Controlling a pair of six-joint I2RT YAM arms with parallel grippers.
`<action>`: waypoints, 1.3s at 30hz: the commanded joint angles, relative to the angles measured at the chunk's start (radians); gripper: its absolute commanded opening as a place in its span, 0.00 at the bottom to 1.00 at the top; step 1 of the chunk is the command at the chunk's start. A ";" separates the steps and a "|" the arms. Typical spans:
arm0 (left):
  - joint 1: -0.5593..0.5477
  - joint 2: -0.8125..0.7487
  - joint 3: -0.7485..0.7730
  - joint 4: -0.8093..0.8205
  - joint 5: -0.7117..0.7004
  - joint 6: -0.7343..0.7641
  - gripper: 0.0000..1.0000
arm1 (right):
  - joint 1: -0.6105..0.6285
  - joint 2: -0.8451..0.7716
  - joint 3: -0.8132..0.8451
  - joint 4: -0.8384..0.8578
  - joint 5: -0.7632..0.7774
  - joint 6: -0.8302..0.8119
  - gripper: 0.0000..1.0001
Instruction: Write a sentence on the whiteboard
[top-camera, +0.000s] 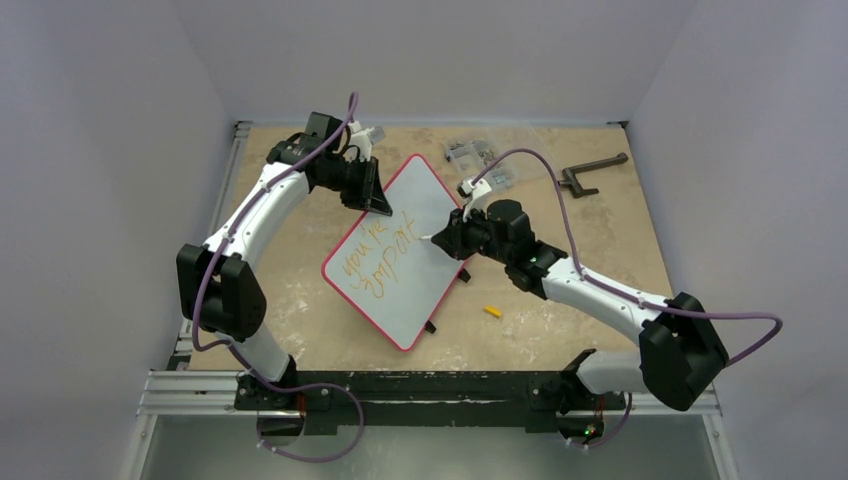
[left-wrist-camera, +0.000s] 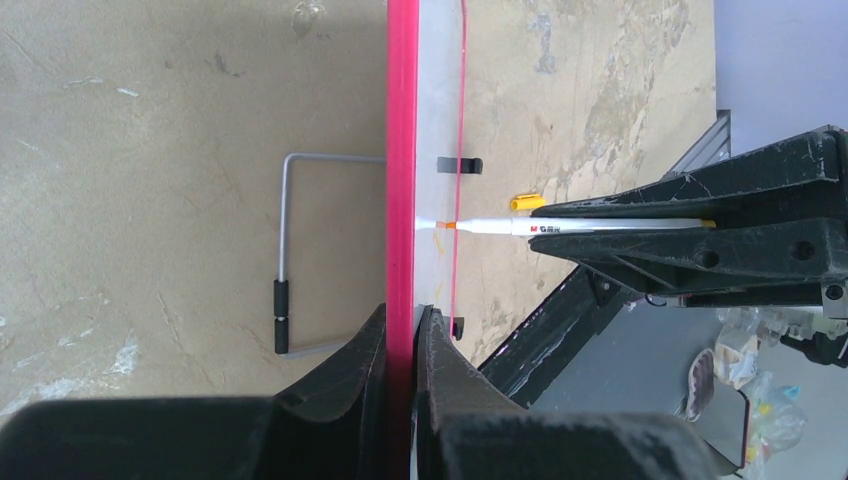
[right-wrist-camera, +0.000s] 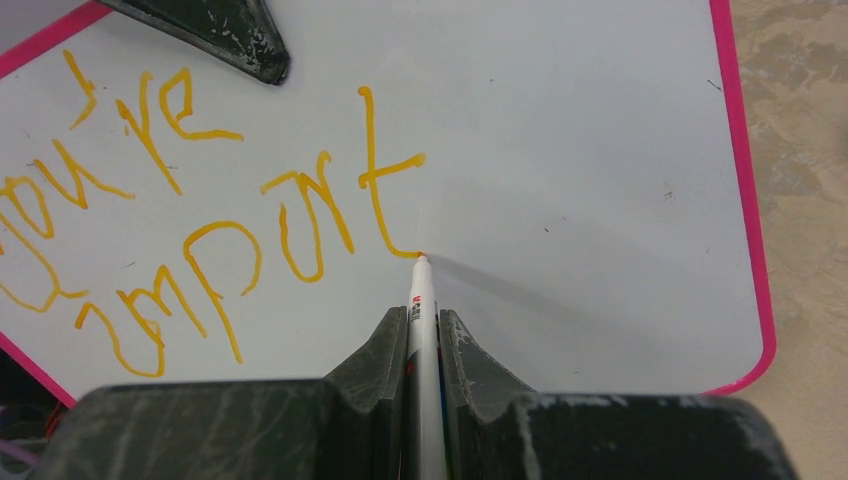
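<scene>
The whiteboard (top-camera: 415, 215), white with a red rim, lies tilted mid-table. The sentence (top-camera: 378, 262) in orange-yellow reads "you're" over "import"; it also shows in the right wrist view (right-wrist-camera: 215, 200). My left gripper (top-camera: 378, 200) is shut on the whiteboard's rim (left-wrist-camera: 402, 150) at its far left edge. My right gripper (top-camera: 445, 240) is shut on a white marker (right-wrist-camera: 422, 300), whose tip touches the board at the foot of the last "t". The marker also shows in the left wrist view (left-wrist-camera: 560, 227).
An orange marker cap (top-camera: 492, 311) lies right of the board. A clear box of small parts (top-camera: 472, 152) and a dark handle tool (top-camera: 590, 172) lie at the back right. A wire stand (left-wrist-camera: 283, 250) is behind the board.
</scene>
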 joint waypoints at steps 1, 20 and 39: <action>0.003 -0.048 -0.006 0.007 -0.121 0.053 0.00 | 0.005 0.014 0.039 -0.032 0.087 0.001 0.00; 0.004 -0.067 -0.007 0.010 -0.117 0.053 0.00 | 0.003 -0.160 0.232 -0.024 0.268 -0.124 0.00; 0.002 -0.070 -0.006 0.004 -0.129 0.060 0.00 | -0.073 -0.222 0.048 0.101 0.122 -0.060 0.00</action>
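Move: The end of the tail of the "t", where the pen tip held by the right hand touches the whiteboard, lies about 3 cm ahead of that hand, 4 cm left and 2 cm down. The board's far corner is some 16 cm ahead, 5 cm left and 4 cm up; the yellow cap lies 6 cm back, 11 cm right and 17 cm down. From the left hand, gripping the board's upper edge, the tail is roughly 3 cm back, 7 cm right and 6 cm below. The tail of the "t" is first followed on by the right hand's pen, easing forward and up about 4 cm along the whiteboard; the pen then comes free as the hand rises quickly to some 17 cm above its start, drifting right, and sinks back about 5 cm. The wrist tips up roughly 20 degrees and turns clockwise, the fingers keeping the pen, while the left hand keeps its pinch on the board's upper edge. ##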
